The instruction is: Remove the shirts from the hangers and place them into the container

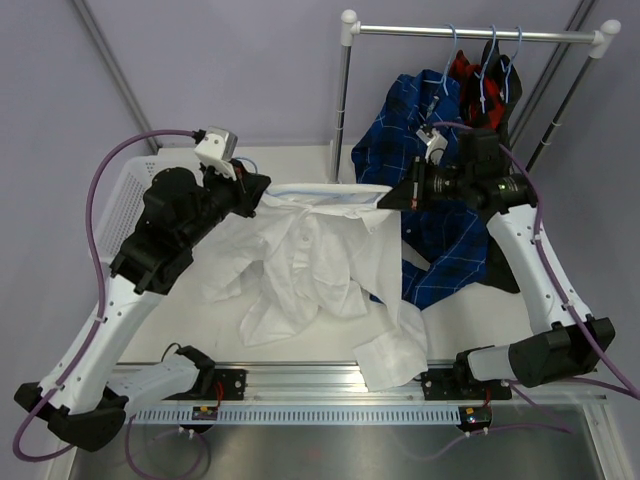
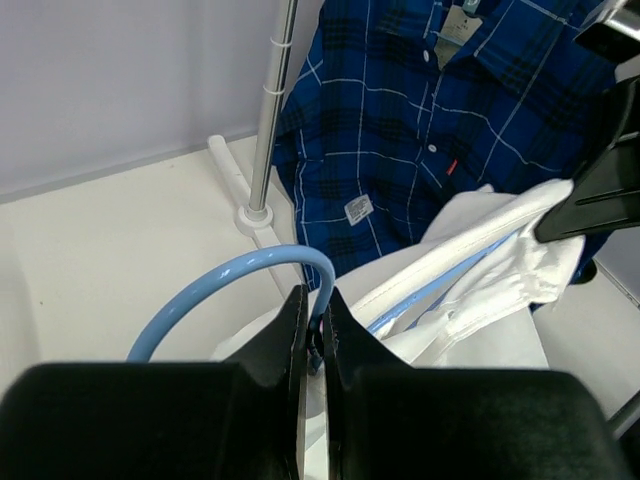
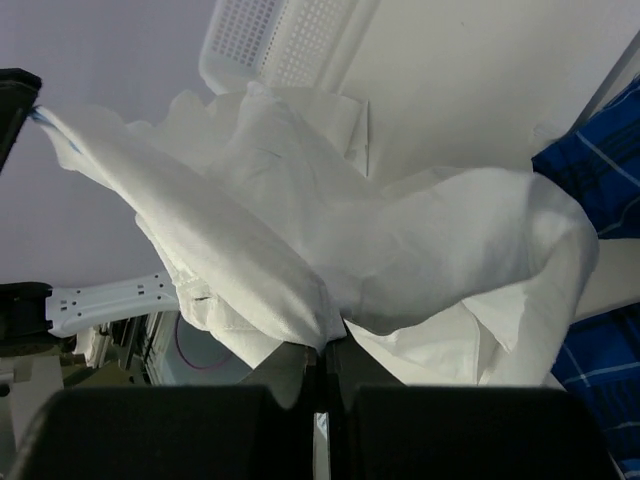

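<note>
The white shirt hangs stretched between my two grippers and droops over the table. My left gripper is shut on the hooked top of its light-blue hanger; the hanger's arm runs inside the shirt's shoulder. In the left wrist view the jaws pinch the hook's stem. My right gripper is shut on a fold of the white shirt, the jaws pressed together on the cloth. The container stands behind the left arm, also seen as a white basket.
A blue plaid shirt hangs from the rack and spreads under the right arm. Red-and-black plaid and black shirts hang on blue hangers from the rail. The rack's pole stands close by.
</note>
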{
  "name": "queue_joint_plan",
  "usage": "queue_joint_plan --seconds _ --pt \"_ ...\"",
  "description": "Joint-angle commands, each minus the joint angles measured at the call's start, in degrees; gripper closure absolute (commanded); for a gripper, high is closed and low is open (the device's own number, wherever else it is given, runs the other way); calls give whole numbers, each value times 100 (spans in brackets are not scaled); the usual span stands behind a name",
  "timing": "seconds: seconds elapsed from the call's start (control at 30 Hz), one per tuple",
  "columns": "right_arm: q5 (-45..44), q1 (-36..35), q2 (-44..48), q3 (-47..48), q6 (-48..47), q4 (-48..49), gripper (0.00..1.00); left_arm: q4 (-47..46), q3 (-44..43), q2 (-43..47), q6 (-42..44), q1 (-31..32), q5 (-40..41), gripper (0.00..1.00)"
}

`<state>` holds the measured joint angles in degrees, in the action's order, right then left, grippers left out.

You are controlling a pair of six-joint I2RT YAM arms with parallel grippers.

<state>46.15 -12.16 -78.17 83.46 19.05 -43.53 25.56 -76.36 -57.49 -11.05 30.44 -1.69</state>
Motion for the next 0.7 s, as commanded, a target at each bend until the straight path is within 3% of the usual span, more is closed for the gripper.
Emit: queue_joint_plan --seconds 0.0,0.17,0.3,0.4,0.5,0.57,0.67 --pt "-985 645 189 731 -375 -848 100 -473 -108 555 929 -512 995 100" --pt "-327 645 -251 1173 -595 -1395 100 -736 155 748 1226 -521 907 100" --pt "-440 654 2 831 -421 -941 100 -807 244 827 1429 -512 1214 100" --pt "286 855 188 348 -245 -509 100 -1035 402 959 1457 -521 1268 100" --pt "-34 1049 153 136 73 -446 100 -1159 402 1021 1456 -521 961 100" --pt "-97 1041 232 57 11 -403 80 -1141 341 968 1439 -521 882 100" --pt "-658 1023 530 100 -251 -349 66 -1097 236 802 1325 -521 776 100"
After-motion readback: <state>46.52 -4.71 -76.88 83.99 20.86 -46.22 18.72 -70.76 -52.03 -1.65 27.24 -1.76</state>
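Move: The left hand, gripping the blue hanger at its hook, has the container about 28 cm to its left, 14 cm farther ahead and 35 cm below; the rack's near post is some 20 cm ahead and 14 cm right. From the right hand, pinching the shirt's far shoulder, the white shirt's middle is 13 cm left, 4 cm back and 12 cm lower, and the hanging blue plaid shirt about 12 cm ahead, 12 cm right and slightly lower. Up and down again in a quick flick: the right hand hops some 5 cm with the shirt's shoulder still pinched, the left about 2.5 cm with the hanger, and both sink most of the way back. At the end the right fingers open, letting go of the cloth, and that hand jerks rightward towards the blue plaid shirt, while the left, tipping up some 10 degrees and keeping its hold on the hanger, moves left towards the container. ##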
